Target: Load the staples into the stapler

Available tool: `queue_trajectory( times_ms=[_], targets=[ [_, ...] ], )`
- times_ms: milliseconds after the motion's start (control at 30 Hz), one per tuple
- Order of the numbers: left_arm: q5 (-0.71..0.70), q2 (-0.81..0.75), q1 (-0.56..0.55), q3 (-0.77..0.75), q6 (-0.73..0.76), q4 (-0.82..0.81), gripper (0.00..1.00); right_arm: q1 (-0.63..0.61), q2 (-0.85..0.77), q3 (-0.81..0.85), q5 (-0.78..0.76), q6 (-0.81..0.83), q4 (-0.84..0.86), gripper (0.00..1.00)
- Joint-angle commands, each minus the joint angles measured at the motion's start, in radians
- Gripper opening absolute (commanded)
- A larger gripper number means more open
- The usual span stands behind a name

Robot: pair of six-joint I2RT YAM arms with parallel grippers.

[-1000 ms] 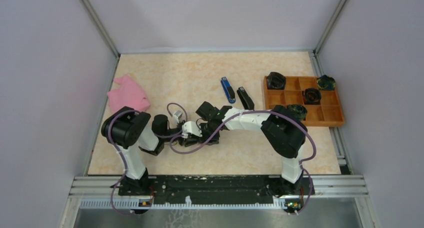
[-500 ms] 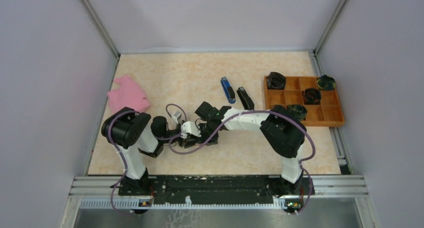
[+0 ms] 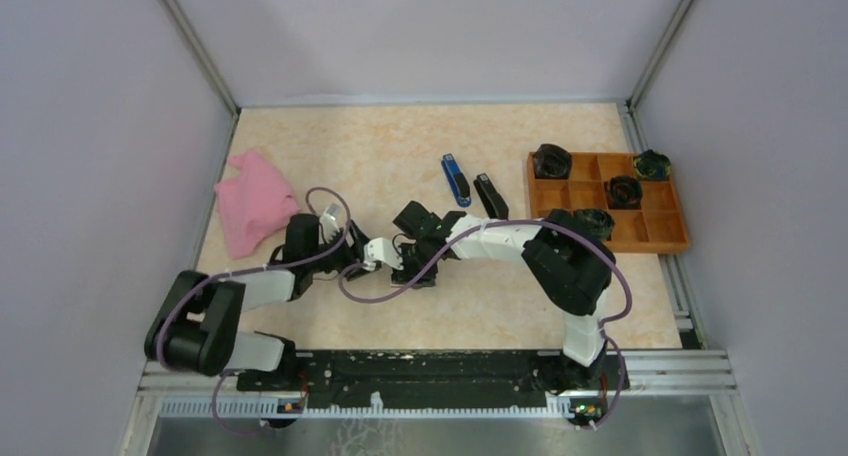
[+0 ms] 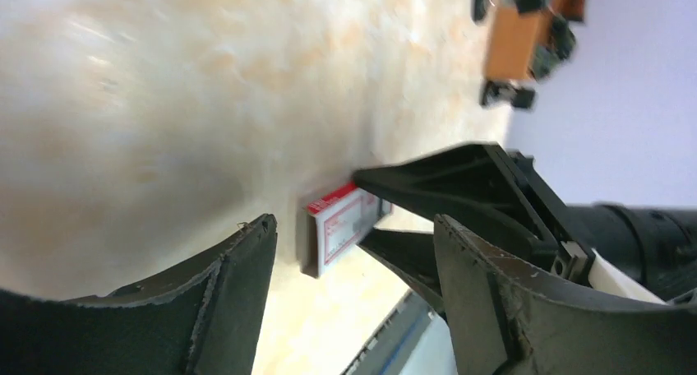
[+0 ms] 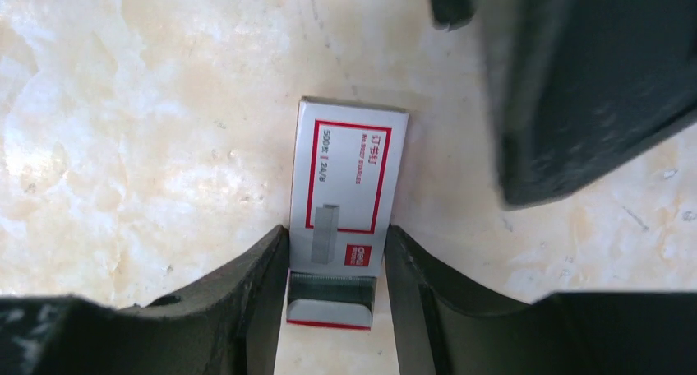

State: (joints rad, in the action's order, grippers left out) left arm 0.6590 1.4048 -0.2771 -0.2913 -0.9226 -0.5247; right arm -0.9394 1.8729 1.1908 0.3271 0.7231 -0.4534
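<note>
The staples [image 5: 349, 178] are a white box with red print lying flat on the table. Its inner tray is slid partly out, showing the grey staple strip [image 5: 333, 286]. My right gripper [image 5: 337, 235] is shut on the box, one finger pressed to each long side. The left gripper [image 4: 355, 224] stands open just short of the box's [image 4: 341, 227] other end, touching nothing. In the top view both grippers meet at mid-table, left [image 3: 372, 256] and right [image 3: 408, 266], and hide the box. A blue stapler [image 3: 456, 179] and a black stapler [image 3: 490, 196] lie farther back.
A pink cloth [image 3: 252, 204] lies at the left edge. An orange compartment tray [image 3: 608, 248] with several black objects sits at the right. The cables of both arms loop low over the table around the grippers.
The left gripper has opened and let go of the box. The left arm's elbow has swung down and to the left. The right gripper keeps its hold in the same place.
</note>
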Motion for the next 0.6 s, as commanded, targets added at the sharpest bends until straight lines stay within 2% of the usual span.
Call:
queue_trajectory(
  times_ms=[0, 167, 300, 433, 567],
  targets=[
    [-0.286, -0.152, 0.013, -0.129, 0.160, 0.521, 0.80, 0.011, 0.021, -0.011, -0.044, -0.045, 0.060, 0.45],
    [-0.512, -0.256, 0.018, -0.235, 0.133, 0.797, 0.97, 0.007, 0.046, 0.020, -0.058, -0.120, 0.130, 0.45],
    [-0.635, -0.257, 0.023, -0.323, 0.115, 0.965, 0.98, -0.001, 0.079, 0.049, -0.070, -0.190, 0.181, 0.44],
    [-0.618, -0.248, 0.026, -0.355, 0.132, 1.010, 0.98, -0.013, 0.109, 0.079, -0.108, -0.266, 0.232, 0.45],
    [-0.535, -0.222, 0.024, -0.372, 0.096, 1.017, 0.98, -0.014, 0.095, 0.069, -0.117, -0.323, 0.290, 0.51]
  ],
)
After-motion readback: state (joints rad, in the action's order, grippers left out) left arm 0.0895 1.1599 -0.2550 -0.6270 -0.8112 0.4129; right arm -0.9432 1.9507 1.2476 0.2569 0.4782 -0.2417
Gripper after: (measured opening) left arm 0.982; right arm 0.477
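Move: The right hand already pinches the staple box near its right end, the box's middle about 2 cm left of and 1 cm below its fingertips. From that hand the black stapler stands roughly 22 cm ahead and 20 cm right, the blue stapler some 28 cm ahead and 11 cm right. From the left hand, empty and already clear of the box, the box lies about 8 cm right, 4 cm back and 3 cm lower; the pink cloth is roughly 14 cm ahead and 30 cm left. Still pinching the staple box, the right hand carries it low over the table, left and forward about 5 cm, turning some 15 degrees clockwise; its grip just begins to slacken at the end. The left hand, touching nothing, sweeps about 9 cm left, away from the box, going a little forward before easing back, opening wide as its fingers tip some 30 degrees steeper downward. ##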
